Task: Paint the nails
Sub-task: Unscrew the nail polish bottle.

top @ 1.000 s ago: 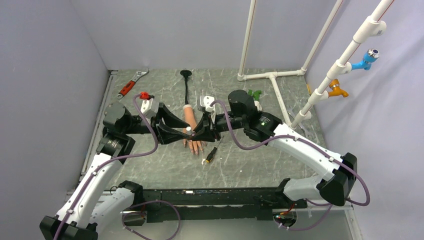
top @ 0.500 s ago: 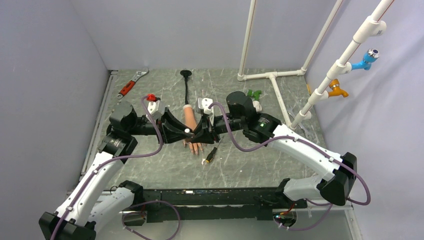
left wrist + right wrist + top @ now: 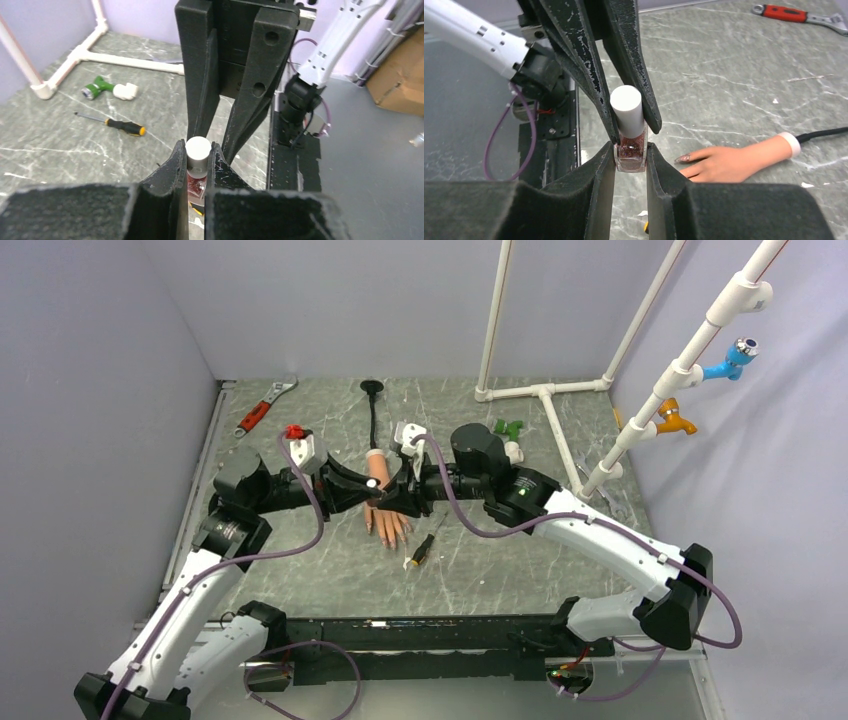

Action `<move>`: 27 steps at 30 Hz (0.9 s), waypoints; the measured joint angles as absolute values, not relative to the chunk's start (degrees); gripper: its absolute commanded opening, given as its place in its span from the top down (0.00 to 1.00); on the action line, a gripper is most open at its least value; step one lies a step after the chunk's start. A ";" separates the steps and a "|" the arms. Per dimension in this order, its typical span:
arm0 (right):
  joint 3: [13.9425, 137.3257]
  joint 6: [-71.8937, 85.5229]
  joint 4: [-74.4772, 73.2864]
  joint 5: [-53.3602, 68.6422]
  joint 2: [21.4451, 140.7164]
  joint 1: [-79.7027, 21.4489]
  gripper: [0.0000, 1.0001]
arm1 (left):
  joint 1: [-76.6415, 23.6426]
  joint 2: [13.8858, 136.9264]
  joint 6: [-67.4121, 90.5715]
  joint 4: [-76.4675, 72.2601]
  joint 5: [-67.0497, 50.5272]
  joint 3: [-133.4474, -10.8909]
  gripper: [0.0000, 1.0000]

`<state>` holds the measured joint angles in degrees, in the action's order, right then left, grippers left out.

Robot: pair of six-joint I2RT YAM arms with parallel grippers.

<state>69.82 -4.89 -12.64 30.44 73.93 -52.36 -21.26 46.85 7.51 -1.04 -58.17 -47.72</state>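
Observation:
A small polish bottle (image 3: pixel 631 147) of dark red polish with a white cap (image 3: pixel 626 107) hangs above the table between both arms. My right gripper (image 3: pixel 631 156) is shut on its glass body. My left gripper (image 3: pixel 198 159) is shut on the white cap (image 3: pixel 198 149). The peach mannequin hand (image 3: pixel 385 521) lies flat just under the two grippers (image 3: pixel 375 490), fingers toward the near edge. In the right wrist view the hand (image 3: pixel 736 161) lies right of the bottle, with one nail (image 3: pixel 682 158) showing; the other nails are hidden or too small to tell.
A black-and-yellow screwdriver (image 3: pixel 422 550) lies just right of the fingers. A red-handled wrench (image 3: pixel 262 410) is at the back left. The hand's black stalk (image 3: pixel 374 418) runs to the back. A green-and-white tool (image 3: pixel 508 428) and a white pipe frame (image 3: pixel 545 392) stand at the back right.
My left gripper has slid right toward the right gripper and closed on the bottle's cap. The right gripper has kept its hold on the bottle, shifting slightly left and back.

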 measured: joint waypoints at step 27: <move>71.66 0.67 -11.29 24.58 75.31 -54.04 1.00 | -21.08 43.83 3.22 1.61 -44.93 -47.99 0.19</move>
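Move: The nail polish bottle stands upright between the grippers, its white cap already pinched right at the left hand's pads. From the right hand, which grips the glass, the cap is about 3 cm up and 1 cm to the left. The fake hand's middle lies roughly 17 cm ahead of the left hand, level sideways and some 30 cm below; the black-yellow screwdriver is about 9 cm ahead and 9 cm right of it, equally low. With the left hand pinching the cap and the right keeping its hold on the glass, both swing forward together nearly 3 cm, the left wrist yawing about 10 degrees counter-clockwise and the right about as much clockwise, twisting cap against bottle. The left fingers then open wide to let go of the cap while that hand eases about 1 cm left, and the right hand, still gripping, draws back about 1.5 cm and turns a few degrees back counter-clockwise. ##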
